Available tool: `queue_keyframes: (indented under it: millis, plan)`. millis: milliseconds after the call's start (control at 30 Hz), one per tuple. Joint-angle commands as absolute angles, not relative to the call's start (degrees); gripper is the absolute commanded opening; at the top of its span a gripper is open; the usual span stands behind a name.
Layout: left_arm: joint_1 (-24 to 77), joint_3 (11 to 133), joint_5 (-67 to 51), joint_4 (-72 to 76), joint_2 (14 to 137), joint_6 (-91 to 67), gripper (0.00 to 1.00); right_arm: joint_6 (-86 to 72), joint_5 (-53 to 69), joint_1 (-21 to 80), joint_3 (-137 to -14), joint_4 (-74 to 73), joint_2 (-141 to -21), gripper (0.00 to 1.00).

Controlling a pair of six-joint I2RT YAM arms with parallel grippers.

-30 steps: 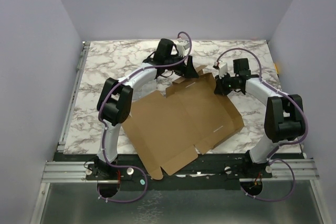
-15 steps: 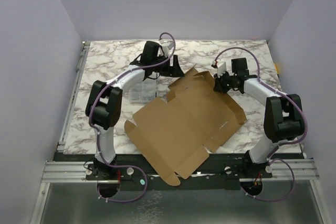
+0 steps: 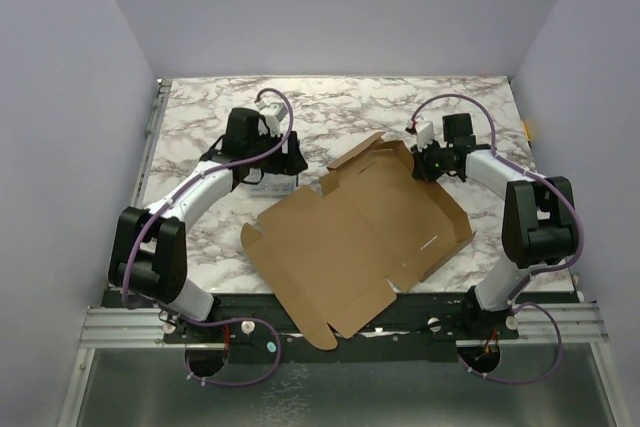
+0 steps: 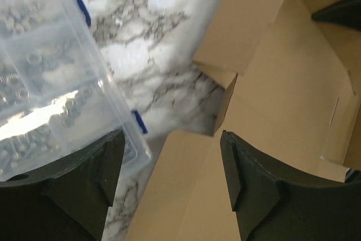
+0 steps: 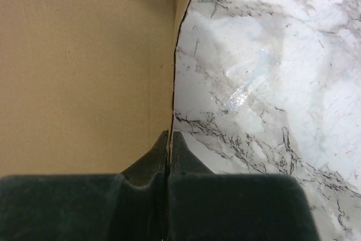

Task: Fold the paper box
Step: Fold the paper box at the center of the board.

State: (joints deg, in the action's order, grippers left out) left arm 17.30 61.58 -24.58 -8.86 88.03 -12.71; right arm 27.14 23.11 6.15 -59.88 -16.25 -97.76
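The paper box [image 3: 355, 237] is a flat brown die-cut cardboard sheet lying on the marble table, with its far flaps raised a little. My right gripper [image 3: 425, 159] is shut on the sheet's far right edge. In the right wrist view the jaws [image 5: 170, 142] pinch the thin cardboard edge [image 5: 84, 71]. My left gripper [image 3: 290, 162] is open and empty, left of the sheet's far corner. In the left wrist view its fingers [image 4: 259, 190] stand wide apart [image 4: 172, 179] above a plastic case and the cardboard [image 4: 282, 83].
A small clear plastic compartment case [image 4: 45, 66] holding small metal parts lies under my left gripper, just left of the sheet; it also shows in the top view [image 3: 260, 182]. The sheet's near corner overhangs the table's front rail [image 3: 330, 327]. Lavender walls surround the table.
My left arm has swung left and back from the sheet's far flap to the plastic case. The sheet has shifted slightly. My right gripper has stayed shut on the far right edge.
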Motion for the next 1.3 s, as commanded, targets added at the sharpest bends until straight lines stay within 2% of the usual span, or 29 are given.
queue_keyframes:
  millis: [0,267,300,367,400,667,833,1067,1267]
  plan:
    - [16.88,56.69,-23.46,-11.25,83.76,-11.16,0.73,28.49,22.51,6.15,-59.54,-17.45,-99.63,0.01]
    - [13.28,52.36,-18.67,-25.69,68.19,-9.22,0.74,28.47,23.04,6.15,-59.28,-17.91,-99.78,0.01]
    - [13.23,52.02,-17.66,-27.82,65.59,-9.50,0.78,28.55,22.99,6.15,-59.07,-17.74,-99.68,0.01]
    - [13.43,51.33,-13.00,-30.04,60.55,-12.45,0.96,28.64,23.05,6.11,-59.14,-17.79,-99.83,0.01]
    - [13.41,51.59,-10.15,-31.41,58.41,-15.22,0.98,28.65,23.04,6.15,-59.28,-17.88,-99.84,0.01]
    - [13.30,46.16,-13.55,-31.84,62.31,-34.11,0.99,28.52,22.92,6.11,-59.42,-18.28,-99.29,0.01]
    - [13.34,40.21,-5.03,-33.99,59.92,-48.08,0.99,28.37,23.47,6.09,-59.51,-18.41,-98.72,0.01]
    - [13.30,32.66,-5.70,-30.35,57.19,-43.81,0.99,28.47,24.52,6.06,-60.02,-18.97,-99.29,0.01]
    - [13.50,34.22,-3.52,-30.25,60.44,-42.81,0.99,28.50,24.78,6.07,-59.86,-19.07,-99.40,0.01]
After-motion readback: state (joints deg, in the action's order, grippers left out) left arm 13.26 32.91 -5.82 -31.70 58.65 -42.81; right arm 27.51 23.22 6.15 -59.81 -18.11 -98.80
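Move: The rounded end of the lid's side flap, which the empty left hand heads for, lies about 14 cm back, 12 cm left and 12 cm below it. The lid's far corner is almost under the hand, some 2 cm ahead and 13 cm down; the clear parts case sits roughly 9 cm ahead, 7 cm left and 14 cm below. From the right hand, the flap end is around 38 cm left and 15 cm back, slightly lower. The right fingers keep their pinch on the box's right wall and sink only about 1 cm, while the left hand crosses free back and to the left towards the rounded flap end. The left hand dips, arcs up over the lid's edge, then drops to finish about 9 cm lower, swinging counter-clockwise some 40 degrees, tipping down about 30 and opening wide around the flap; contact there can't be seen. ##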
